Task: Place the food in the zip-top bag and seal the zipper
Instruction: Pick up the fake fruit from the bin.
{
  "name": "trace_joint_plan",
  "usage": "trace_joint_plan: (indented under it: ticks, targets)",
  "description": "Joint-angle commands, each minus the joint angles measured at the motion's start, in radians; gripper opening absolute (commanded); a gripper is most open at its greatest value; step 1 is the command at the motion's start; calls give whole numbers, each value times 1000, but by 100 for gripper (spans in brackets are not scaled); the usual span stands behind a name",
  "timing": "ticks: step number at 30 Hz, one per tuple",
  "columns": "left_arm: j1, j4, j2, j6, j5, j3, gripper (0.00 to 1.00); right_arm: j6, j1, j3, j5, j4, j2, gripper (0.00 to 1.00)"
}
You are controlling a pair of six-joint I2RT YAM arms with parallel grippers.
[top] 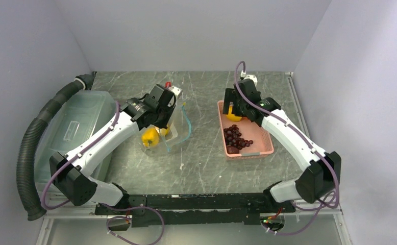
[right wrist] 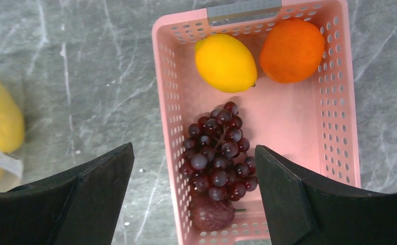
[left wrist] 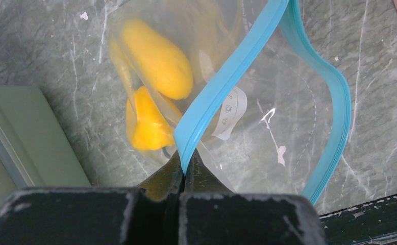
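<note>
The clear zip-top bag point(left wrist: 268, 117) lies left of centre with its mouth open. My left gripper point(left wrist: 186, 166) is shut on its teal-blue zipper point(left wrist: 227, 76), pinching one side of the strip. Two yellow pieces of food are inside: an oblong fruit point(left wrist: 158, 58) and a bell pepper point(left wrist: 148, 122). My right gripper point(right wrist: 194, 148) hangs open above the pink basket point(right wrist: 163, 92), its jaws wide apart and holding nothing. The basket holds a lemon point(right wrist: 225, 62), an orange ball point(right wrist: 292, 43) and a dark purple grape bunch point(right wrist: 217, 153). From above, the left gripper point(top: 167, 122) is at the bag point(top: 178, 133) and the right gripper point(top: 233, 111) is over the basket's far end.
A dark red wrinkled round piece point(right wrist: 212, 212) lies in the basket under the grapes. A large translucent lidded bin point(top: 74, 130) and a black corrugated hose point(top: 30, 148) fill the left side. White walls close in the table on three sides.
</note>
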Motion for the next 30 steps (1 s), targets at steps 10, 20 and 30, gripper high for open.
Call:
trace_joint_plan:
  ticks: [10, 20, 30]
  targets:
    - [14, 49, -42, 16, -13, -11, 0, -160, -97, 104, -88, 100, 239, 94]
    - [38, 64, -49, 12, 26, -19, 0, -200, -116, 198, -114, 113, 413, 94]
    - [39, 64, -35, 14, 29, -20, 0, -226, -132, 224, -38, 151, 528, 94]
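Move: The lemon lies some 13 cm ahead of the open right hand, roughly 2 cm to its right and about 17 cm below. The orange sits 7 cm or so to the right of the lemon and perhaps 1 cm farther out; the grapes lie about 10 cm nearer than the lemon, level with it sideways. The bin's grey handle is about 5 cm beyond the lemon and 3 cm to its right. From the left hand, the lemon is roughly 19 cm ahead, 24 cm to the right and 17 cm below. Down and forward goes the right hand, sinking about 12 cm while reaching some 8 cm out over the bin towards the lemon. It dips steeply at first, then travels on an even forward-and-down slant, and sinks more steeply again near the end. The fingers tip roughly 15 degrees further down and stay wide open, with no grip on the lemon yet. ##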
